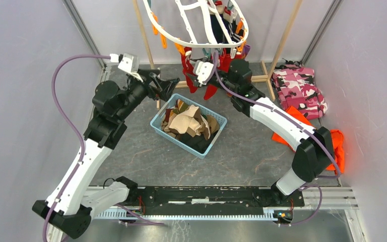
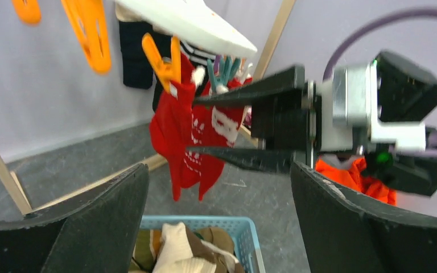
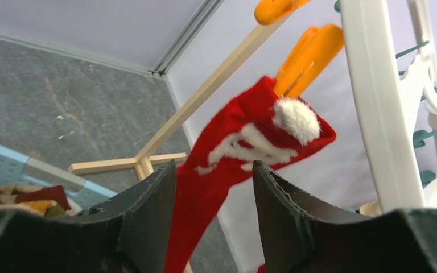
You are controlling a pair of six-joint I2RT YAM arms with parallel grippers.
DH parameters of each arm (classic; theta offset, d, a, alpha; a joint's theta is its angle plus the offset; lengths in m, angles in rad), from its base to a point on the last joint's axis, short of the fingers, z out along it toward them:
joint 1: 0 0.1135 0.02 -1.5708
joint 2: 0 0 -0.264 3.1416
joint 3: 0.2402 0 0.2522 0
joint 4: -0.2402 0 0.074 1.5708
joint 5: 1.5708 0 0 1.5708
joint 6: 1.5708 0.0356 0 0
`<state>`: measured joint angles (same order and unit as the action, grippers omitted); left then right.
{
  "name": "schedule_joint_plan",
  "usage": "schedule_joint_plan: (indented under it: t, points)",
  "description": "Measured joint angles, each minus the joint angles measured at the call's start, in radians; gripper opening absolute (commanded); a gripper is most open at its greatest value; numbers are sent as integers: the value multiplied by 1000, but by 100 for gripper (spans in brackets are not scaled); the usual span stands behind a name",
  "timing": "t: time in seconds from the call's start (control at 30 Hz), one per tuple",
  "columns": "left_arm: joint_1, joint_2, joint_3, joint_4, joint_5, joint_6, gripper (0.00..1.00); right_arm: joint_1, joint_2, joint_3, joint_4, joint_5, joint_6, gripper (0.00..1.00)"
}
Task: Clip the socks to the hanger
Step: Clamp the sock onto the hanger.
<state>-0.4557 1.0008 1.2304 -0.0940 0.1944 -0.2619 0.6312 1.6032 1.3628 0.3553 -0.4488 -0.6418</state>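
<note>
Red socks with white patterns hang from an orange clip under the white hanger. My right gripper is right at them. In the right wrist view its jaws stand apart. The red sock runs down through the gap, with bare wall showing beside it. My left gripper is wide open just left of the socks, over the basket's far corner, with nothing between its fingers. More socks, beige and brown, lie in the blue basket.
A light wooden pole rack carries the hanger; its base bars lie on the floor behind the basket. A pink camouflage garment and an orange cloth lie at the right. Other socks hang at the hanger's far side.
</note>
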Motion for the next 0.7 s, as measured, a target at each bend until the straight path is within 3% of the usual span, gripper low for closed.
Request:
schedule_joint_plan:
  t: [0.23,0.5,0.7]
  points:
    - [0,-143,-196,16,-7,-17,100,-56,-69,15,-186,-112,41,76]
    - [0,-254,-447,89,-17,-105,99,-150,-209,11,-397,-251,51,79]
    - [0,-302,-525,120,-34,-180,98,-238,-370,-67,-520,-319,47,86]
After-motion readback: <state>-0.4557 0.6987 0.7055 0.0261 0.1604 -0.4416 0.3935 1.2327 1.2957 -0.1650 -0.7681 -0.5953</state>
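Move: The socks in the blue basket lie some 36 cm below the left hand, about 6 cm ahead and 7 cm to its right; the red sock on the orange clip hangs 11 cm ahead of that hand, 4 cm right and 9 cm lower. From the right hand the basket socks are about 29 cm down, 3 cm back and 1 cm left; the red sock is right at its fingers, 2 cm ahead and 3 cm left, with a second red sock 3 cm ahead and 5 cm right. The freshly clipped red sock is left on the hanger as both hands back off. The right opens its fingers wider and draws away from the sock to its right and back, nearly level, some 13 cm in all, rolling about 15 degrees; the left, already wide open, sinks about 13 cm towards the basket, easing slightly back and tipping about 10 degrees down. ##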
